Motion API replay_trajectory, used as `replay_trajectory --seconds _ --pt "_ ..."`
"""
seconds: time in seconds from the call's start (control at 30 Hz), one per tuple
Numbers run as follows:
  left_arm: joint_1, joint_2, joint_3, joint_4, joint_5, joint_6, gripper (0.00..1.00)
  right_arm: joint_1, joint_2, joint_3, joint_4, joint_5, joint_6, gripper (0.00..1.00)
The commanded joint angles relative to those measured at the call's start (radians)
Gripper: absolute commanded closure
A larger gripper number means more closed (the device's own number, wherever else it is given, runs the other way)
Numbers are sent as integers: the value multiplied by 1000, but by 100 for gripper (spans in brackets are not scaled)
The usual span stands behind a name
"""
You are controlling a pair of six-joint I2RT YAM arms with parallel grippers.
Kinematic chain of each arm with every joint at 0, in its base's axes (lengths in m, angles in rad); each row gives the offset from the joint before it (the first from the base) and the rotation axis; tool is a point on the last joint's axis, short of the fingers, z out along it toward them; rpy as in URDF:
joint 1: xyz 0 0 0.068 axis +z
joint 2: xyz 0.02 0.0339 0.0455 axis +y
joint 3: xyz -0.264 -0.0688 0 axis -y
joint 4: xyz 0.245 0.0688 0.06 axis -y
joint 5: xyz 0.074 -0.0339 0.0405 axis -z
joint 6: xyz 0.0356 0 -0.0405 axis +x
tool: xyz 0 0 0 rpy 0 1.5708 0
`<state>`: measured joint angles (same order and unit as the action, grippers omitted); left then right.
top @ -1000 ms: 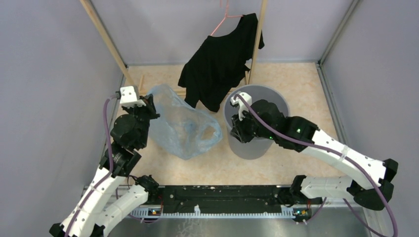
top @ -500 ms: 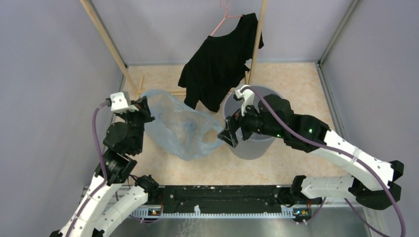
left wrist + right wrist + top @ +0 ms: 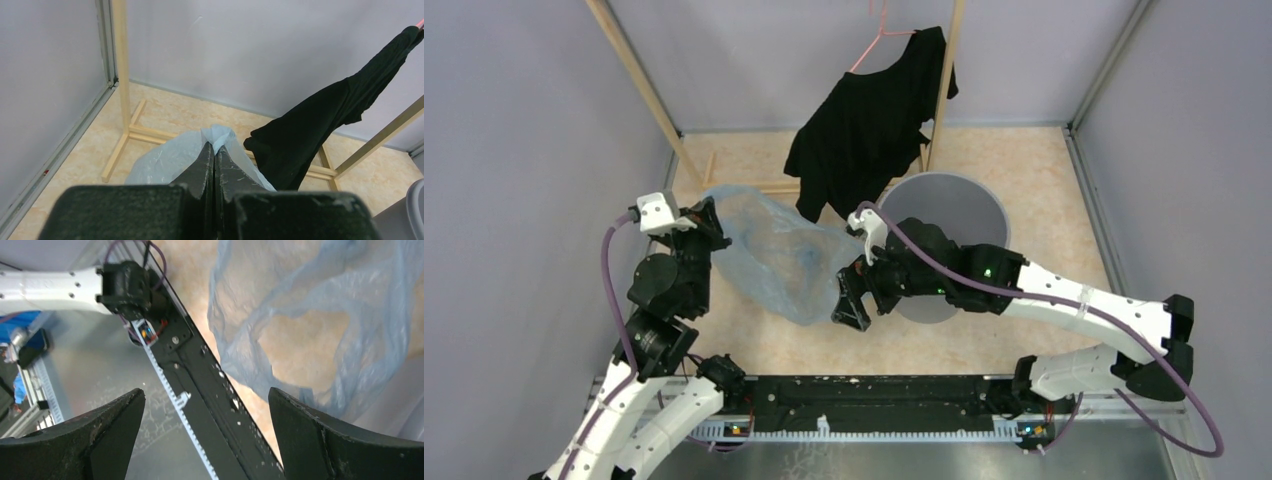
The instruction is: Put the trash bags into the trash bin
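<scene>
The trash bag (image 3: 774,255), thin wrinkled pale blue film, hangs spread between the two arms, its lower part near the floor. My left gripper (image 3: 704,222) is shut on its upper left edge; in the left wrist view the film (image 3: 165,160) bunches out past the closed fingertips (image 3: 215,147). The round grey trash bin (image 3: 954,195) stands upright to the right of the bag, with my right arm crossing its front. My right gripper (image 3: 849,300) hangs open just left of the bin, by the bag's lower right edge. In the right wrist view nothing lies between its wide-apart jaws (image 3: 206,392), and the bag (image 3: 240,355) is above them.
A black shirt (image 3: 864,140) on a pink hanger droops from a wooden rack (image 3: 639,85), just behind the bag and bin. Grey walls close in on three sides. The black rail (image 3: 874,400) with the arm bases runs along the near edge.
My right gripper has opened wide and swung from over the bin to the left and nearer, beside the bag's lower edge. My left gripper has drifted slightly left, still holding the bag.
</scene>
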<state>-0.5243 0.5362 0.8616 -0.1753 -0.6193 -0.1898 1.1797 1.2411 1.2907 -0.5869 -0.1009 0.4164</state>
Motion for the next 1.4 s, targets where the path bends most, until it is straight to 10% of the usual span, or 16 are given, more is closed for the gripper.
replay_trajectory --seconds 0.0,1.17,1.37 --pt "4 -25 -5 36 -34 -28 100 41 -40 -5 -40 121 80 7" --pt "10 -104 -34 49 -102 -59 100 44 165 -126 371 666 124 9" --pt "9 -108 -34 47 -103 -64 100 45 212 -168 565 632 44 45"
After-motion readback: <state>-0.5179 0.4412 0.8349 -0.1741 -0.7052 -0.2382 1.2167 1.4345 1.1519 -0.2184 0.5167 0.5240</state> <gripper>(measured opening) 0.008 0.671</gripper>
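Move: The trash bag's loose handle end lies about 11 cm ahead of the right hand, 1 cm to its left and 6 cm lower; the bin's middle is some 14 cm ahead, 15 cm to the right and 12 cm below. The hanging black shirt is roughly 32 cm ahead, 3 cm right and 5 cm above that hand. From the left hand, already pinching the bag's other side, the loose end lies about 22 cm right, 3 cm back and 16 cm down. The open right hand reaches about 10 cm forward towards the bag's loose handle, swinging a little right and then back left while sinking some 6 cm overall, and it turns about 30 degrees clockwise before its fingers start closing around the hanging plastic. The left hand keeps its pinch on the bag and draws about 3 cm left and back, then nearly holds still. ##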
